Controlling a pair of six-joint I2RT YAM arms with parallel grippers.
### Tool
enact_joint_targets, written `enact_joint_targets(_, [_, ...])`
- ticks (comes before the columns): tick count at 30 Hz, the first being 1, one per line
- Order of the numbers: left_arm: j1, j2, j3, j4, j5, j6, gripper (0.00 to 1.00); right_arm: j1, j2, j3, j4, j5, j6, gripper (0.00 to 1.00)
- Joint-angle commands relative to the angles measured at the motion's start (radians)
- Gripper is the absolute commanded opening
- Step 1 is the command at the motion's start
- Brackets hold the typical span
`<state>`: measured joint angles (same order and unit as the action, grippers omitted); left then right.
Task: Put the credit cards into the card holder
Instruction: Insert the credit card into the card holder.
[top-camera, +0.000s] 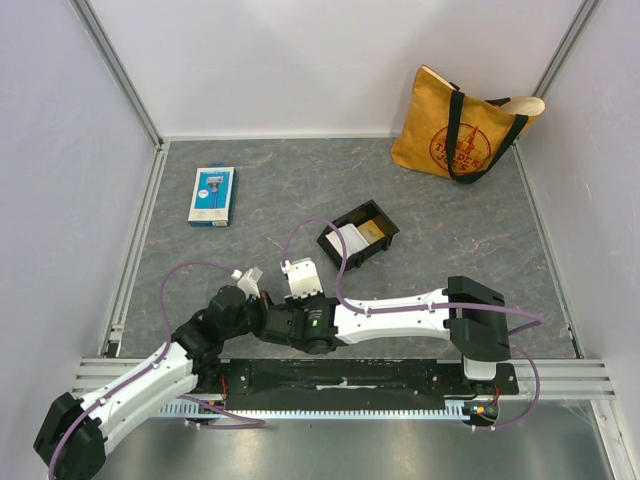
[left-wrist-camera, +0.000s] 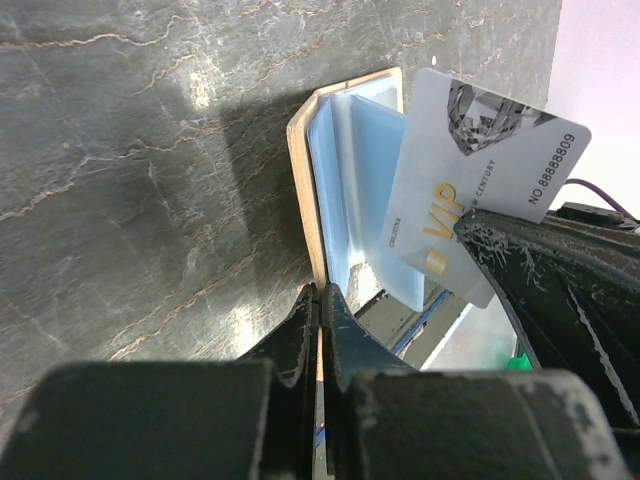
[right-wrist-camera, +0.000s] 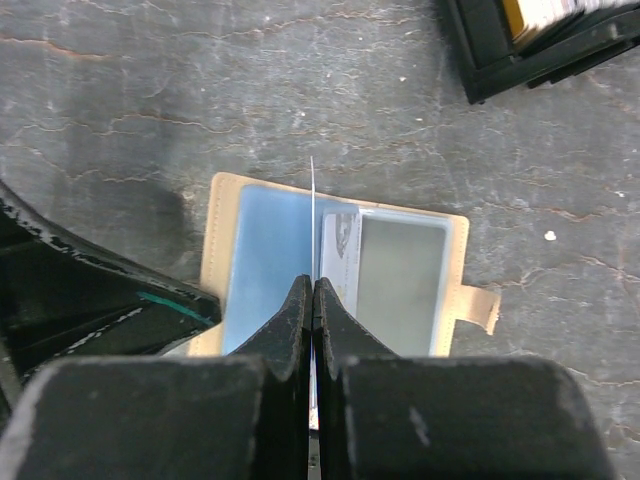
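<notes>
The tan card holder (right-wrist-camera: 455, 240) is open, its blue and clear sleeves showing. My left gripper (left-wrist-camera: 320, 295) is shut on the edge of its tan cover (left-wrist-camera: 303, 190); that gripper also shows at the lower left of the right wrist view (right-wrist-camera: 110, 300). My right gripper (right-wrist-camera: 313, 285) is shut on a white VIP credit card (left-wrist-camera: 485, 165), seen edge-on (right-wrist-camera: 313, 200) over the holder's middle fold. A white card (right-wrist-camera: 340, 255) and a grey one (right-wrist-camera: 400, 285) sit in the right-hand sleeve. In the top view both grippers meet near the front centre, left (top-camera: 248, 283) and right (top-camera: 300, 292).
A small black tray (top-camera: 358, 235) with white and gold cards stands just beyond the grippers, its corner in the right wrist view (right-wrist-camera: 500, 75). A blue-and-white package (top-camera: 212, 195) lies at the left. A yellow tote bag (top-camera: 465, 125) leans at the back right.
</notes>
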<state>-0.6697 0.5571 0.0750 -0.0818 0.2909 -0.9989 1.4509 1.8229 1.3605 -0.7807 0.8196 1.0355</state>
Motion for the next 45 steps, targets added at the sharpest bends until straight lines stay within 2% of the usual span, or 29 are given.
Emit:
enact_joint_targets(1, [-0.002,-0.005,0.002,0.008,0.016,-0.015,0.02,0.008,0.003,0.043,-0.087,0.093,0.028,0.0])
enact_joint_targets(8, [-0.001,-0.003,-0.009,0.008,0.002,-0.018,0.02,0.003,-0.056,-0.017,-0.092,0.098,0.047,0.0])
enact_joint_targets(15, [-0.001,0.02,-0.021,0.013,-0.01,-0.015,0.02,-0.047,-0.181,-0.201,-0.048,0.015,0.107,0.0])
enact_joint_targets(20, [-0.001,0.046,-0.024,0.013,-0.027,-0.012,0.02,-0.072,-0.342,-0.322,0.124,-0.048,0.066,0.0])
enact_joint_targets(22, [-0.001,0.063,-0.027,0.011,-0.041,-0.012,0.02,-0.118,-0.404,-0.386,0.226,-0.144,0.028,0.0])
enact_joint_targets(26, [-0.002,0.105,-0.049,0.045,-0.05,-0.023,0.02,-0.19,-0.487,-0.556,0.542,-0.374,-0.04,0.0])
enact_joint_targets(30, [-0.002,0.136,-0.057,0.063,-0.053,-0.026,0.02,-0.239,-0.481,-0.658,0.734,-0.545,-0.014,0.0])
enact_joint_targets(36, [-0.001,0.136,-0.058,0.063,-0.058,-0.032,0.02,-0.25,-0.427,-0.735,0.917,-0.62,0.024,0.0])
enact_joint_targets(45, [-0.001,0.112,-0.069,0.051,-0.055,-0.047,0.02,-0.267,-0.421,-0.814,0.985,-0.61,0.084,0.0])
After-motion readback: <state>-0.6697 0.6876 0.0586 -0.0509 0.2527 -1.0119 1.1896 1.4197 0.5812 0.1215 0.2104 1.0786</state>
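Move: From the right hand, which holds a silver card on edge, the open card holder's middle lies about 2 cm back, 2 cm to the right and 5 cm below. The left fingers on the holder's left edge are some 4 cm to the right hand's left, 3 cm back and 5 cm below; the black card tray is about 17 cm ahead, 8 cm right and 7 cm below. From the left hand, the holder's middle is about 6 cm right, level fore and aft, 1 cm lower. The right hand, keeping its pinch on the silver card, first swings about 8 cm to the right over the open holder, then turns back left some 5 cm while sinking to end roughly 4.5 cm lower, rolling its left side up some 35 degrees and tipping the fingers more steeply down, so that the card comes close over the left page beside the fold. Partway through, the left hand lowers the holder it still pinches by its left edge about 3 cm towards the table, its fingers staying shut. ##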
